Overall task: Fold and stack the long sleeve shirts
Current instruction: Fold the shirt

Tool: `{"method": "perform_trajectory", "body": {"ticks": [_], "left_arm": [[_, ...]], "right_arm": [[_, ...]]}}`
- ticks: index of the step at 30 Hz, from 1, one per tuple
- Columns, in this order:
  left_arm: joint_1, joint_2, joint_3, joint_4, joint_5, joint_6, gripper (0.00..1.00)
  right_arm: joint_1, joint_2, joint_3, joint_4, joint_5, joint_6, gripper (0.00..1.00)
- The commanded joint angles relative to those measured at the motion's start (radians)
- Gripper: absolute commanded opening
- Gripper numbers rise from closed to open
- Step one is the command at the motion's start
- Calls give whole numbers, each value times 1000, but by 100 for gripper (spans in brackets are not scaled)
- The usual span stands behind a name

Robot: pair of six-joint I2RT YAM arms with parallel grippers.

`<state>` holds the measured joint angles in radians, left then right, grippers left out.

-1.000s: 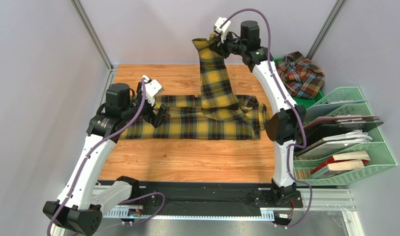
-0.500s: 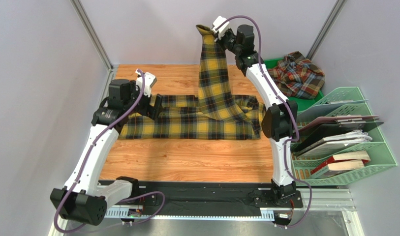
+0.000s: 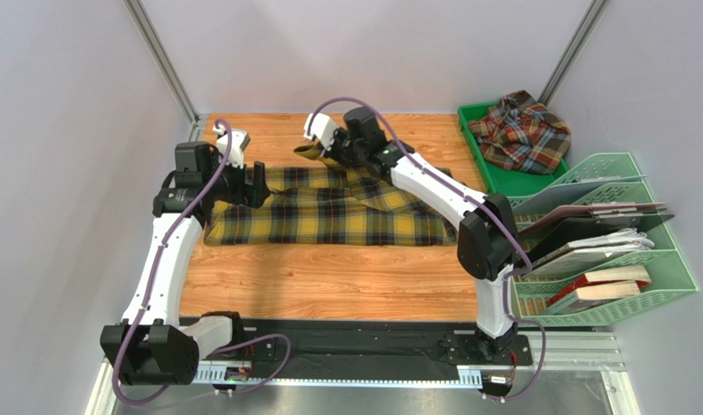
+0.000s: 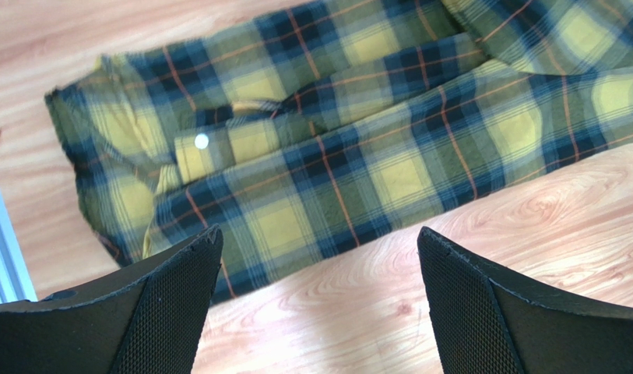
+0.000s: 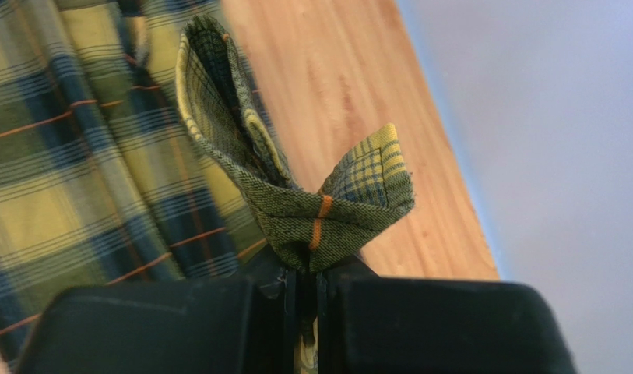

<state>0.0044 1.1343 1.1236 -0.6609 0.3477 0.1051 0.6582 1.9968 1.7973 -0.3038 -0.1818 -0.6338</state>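
Note:
The yellow and black long sleeve shirt (image 3: 329, 218) lies spread across the wooden table, folded into a long band. My right gripper (image 3: 317, 150) is well above the middle of its back edge, shut on the end of a sleeve (image 5: 296, 202); the cloth bunches out between the jaws of the right gripper (image 5: 307, 269). My left gripper (image 3: 254, 183) hovers open over the shirt's left end. In the left wrist view the left gripper (image 4: 319, 238) has only the shirt's edge (image 4: 335, 148) and bare wood between its fingers. The rust-red shirt (image 3: 526, 130) lies crumpled at the back right.
A green tray (image 3: 477, 138) under the rust-red shirt sits at the back right corner. A green file rack (image 3: 640, 294) with books and folders stands along the right edge. Grey walls and metal posts close in the left and back sides.
My right arm has swung down and to the left, bringing the raised sleeve from high at the back down over the shirt. The left gripper has drifted a little left, still open.

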Motion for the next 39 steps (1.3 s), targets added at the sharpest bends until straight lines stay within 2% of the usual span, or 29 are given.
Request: {"method": "perform_trajectory", "body": {"ticks": [1, 6, 9, 11, 19, 23, 30, 39], "left_arm": [[64, -37, -25, -32, 22, -25, 99], [170, -70, -79, -8, 141, -56, 99], [267, -77, -110, 33, 250, -100, 99], [285, -71, -114, 34, 287, -100, 99], [301, -62, -127, 37, 274, -100, 98], [318, -48, -131, 47, 266, -126, 98], [443, 27, -128, 80, 350, -199, 97], [470, 68, -119, 77, 301, -163, 95]], "right_arm": [[76, 2, 16, -31, 180, 63, 0], [144, 117, 154, -46, 338, 164, 0], [168, 175, 201, -17, 396, 192, 0], [182, 210, 214, 35, 445, 197, 0], [259, 309, 335, 113, 590, 243, 0], [288, 335, 387, 118, 611, 264, 0], [340, 375, 384, 163, 610, 298, 0], [365, 407, 379, 262, 541, 385, 0]]}}
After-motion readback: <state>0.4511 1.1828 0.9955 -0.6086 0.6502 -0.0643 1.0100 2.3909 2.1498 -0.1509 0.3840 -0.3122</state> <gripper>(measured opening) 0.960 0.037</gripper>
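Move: The right hand holds the cuff high. The shirt's left end, where the sleeve is being taken, lies roughly 27 cm to its left, 4 cm nearer the base and some 18 cm below. The white button is about 22 cm left and 2 cm back; the shirt's middle is about level sideways, 6 cm back. From the empty left hand, the shirt's left end lies some 9 cm left, 7 cm ahead and 19 cm down. Right hand carries the still-pinched cuff about 16 cm left towards the shirt's left end; left hand clears leftward. ##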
